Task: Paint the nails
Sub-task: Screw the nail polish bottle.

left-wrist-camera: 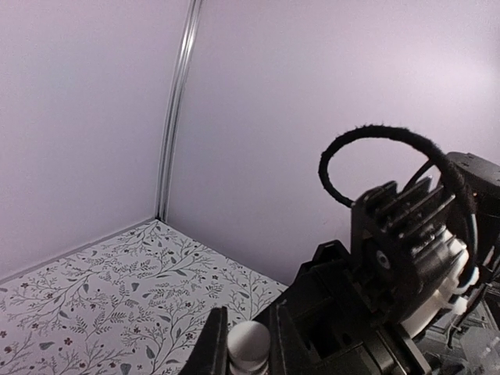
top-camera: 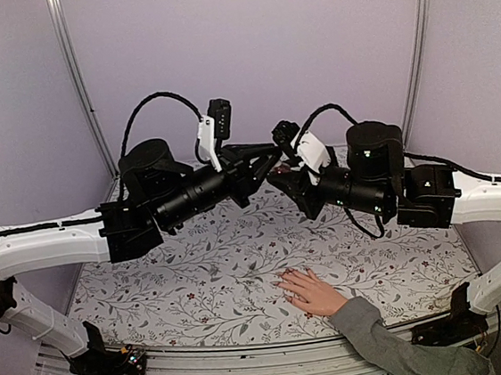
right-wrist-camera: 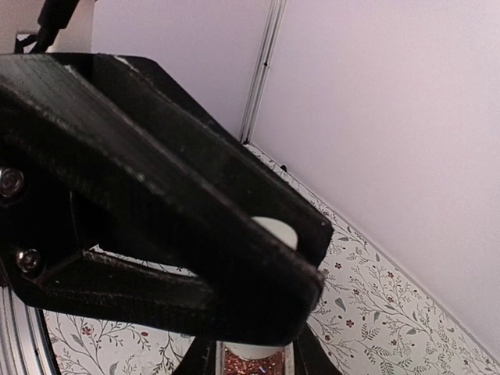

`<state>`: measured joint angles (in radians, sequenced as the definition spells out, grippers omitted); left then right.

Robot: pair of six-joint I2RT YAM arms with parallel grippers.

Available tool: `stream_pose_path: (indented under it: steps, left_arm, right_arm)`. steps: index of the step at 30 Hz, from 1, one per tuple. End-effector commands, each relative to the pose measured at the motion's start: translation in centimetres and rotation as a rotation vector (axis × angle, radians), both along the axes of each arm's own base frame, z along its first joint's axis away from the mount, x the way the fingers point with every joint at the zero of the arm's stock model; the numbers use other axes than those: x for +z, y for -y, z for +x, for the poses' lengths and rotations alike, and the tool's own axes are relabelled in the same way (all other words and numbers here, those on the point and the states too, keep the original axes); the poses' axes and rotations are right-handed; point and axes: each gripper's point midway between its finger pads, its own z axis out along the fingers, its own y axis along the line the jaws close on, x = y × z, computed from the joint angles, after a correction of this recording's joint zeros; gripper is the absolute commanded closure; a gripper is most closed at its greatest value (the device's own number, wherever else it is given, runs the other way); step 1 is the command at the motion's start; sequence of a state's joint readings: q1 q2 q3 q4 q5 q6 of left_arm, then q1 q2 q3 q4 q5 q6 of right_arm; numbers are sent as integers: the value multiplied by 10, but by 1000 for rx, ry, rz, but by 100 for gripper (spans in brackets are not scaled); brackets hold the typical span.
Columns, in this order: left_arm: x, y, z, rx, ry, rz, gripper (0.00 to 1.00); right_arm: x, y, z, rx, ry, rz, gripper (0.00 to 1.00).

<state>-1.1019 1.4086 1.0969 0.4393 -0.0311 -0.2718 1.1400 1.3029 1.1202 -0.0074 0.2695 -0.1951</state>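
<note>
A light-skinned hand point(top-camera: 308, 291) with a grey sleeve lies flat on the flowered cloth at the near edge, fingers pointing left. Its nails are too small to pick out. High above it the two grippers meet in mid-air. My right gripper point(right-wrist-camera: 251, 364) is shut on a small polish bottle point(right-wrist-camera: 251, 367) filled with coppery glitter. My left gripper point(left-wrist-camera: 248, 332) is shut on the bottle's white cap point(left-wrist-camera: 248, 344), which also peeks out behind the left gripper's black fingers point(right-wrist-camera: 172, 211) in the right wrist view. In the top view the left gripper point(top-camera: 272, 156) and right gripper point(top-camera: 280, 174) touch tip to tip.
The flowered cloth point(top-camera: 198, 282) covers the table. Lilac walls point(top-camera: 244, 45) close in the back and sides, with metal corner posts point(top-camera: 79, 89). Both arms stretch in from the sides, well above the hand.
</note>
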Motion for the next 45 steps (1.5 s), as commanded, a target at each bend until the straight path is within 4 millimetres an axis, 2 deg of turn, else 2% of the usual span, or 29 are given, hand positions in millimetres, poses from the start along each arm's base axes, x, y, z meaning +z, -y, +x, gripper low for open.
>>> stream_pose_path:
  steps: [1, 4, 10, 16, 19, 23, 27, 35, 45]
  left_arm:
    - [-2, 1, -10, -44, 24, 19, 96]
    - [-9, 4, -18, -88, 35, 50, 100]
    - [-25, 8, -45, -236, 85, 106, 100]
    - [-42, 12, -74, -423, 114, 161, 100]
    - [-47, 12, -90, -528, 133, 169, 100]
    - [-51, 13, -112, -665, 162, 185, 100]
    - [-57, 14, -128, -786, 173, 205, 100]
    - [-72, 17, -156, -1043, 151, 194, 100]
    - [-85, 22, -168, -1217, 144, 207, 100]
  right_arm:
    - [22, -2, -9, 40, 13, 56, 100]
    - [28, -3, -17, 91, 11, 79, 100]
    - [42, -5, -39, 251, 1, 123, 100]
    - [57, -11, -85, 545, 5, 154, 100]
    - [64, -9, -115, 712, 16, 166, 100]
    - [69, -3, -156, 954, 33, 168, 100]
    - [71, 6, -185, 1142, 53, 176, 100]
    - [86, 21, -216, 1370, 90, 206, 100]
    - [95, 24, -242, 1517, 97, 240, 100]
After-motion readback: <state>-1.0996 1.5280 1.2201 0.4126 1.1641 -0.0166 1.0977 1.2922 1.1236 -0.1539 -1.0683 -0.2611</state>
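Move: Between the left fingertips sits the white cap, with the nail polish bottle it goes onto about 4 cm straight below the left hand. The right fingers already hold that bottle, so the cap is about 4 cm straight above the right hand. The person's hand on the table lies roughly 10 cm back and 5 cm to the right of either gripper, some 36 cm below the left and 32 cm below the right. Screwing by counter-turning the wrists: the left hand keeps its pinch on the cap and turns about 65 degrees clockwise, while the right hand, still gripping the bottle, turns about 75 degrees counter-clockwise. Both sweep back together by nearly 20 cm at almost constant height, from fingers angled forward to fingers angled back, fastest midway and easing towards the end. ##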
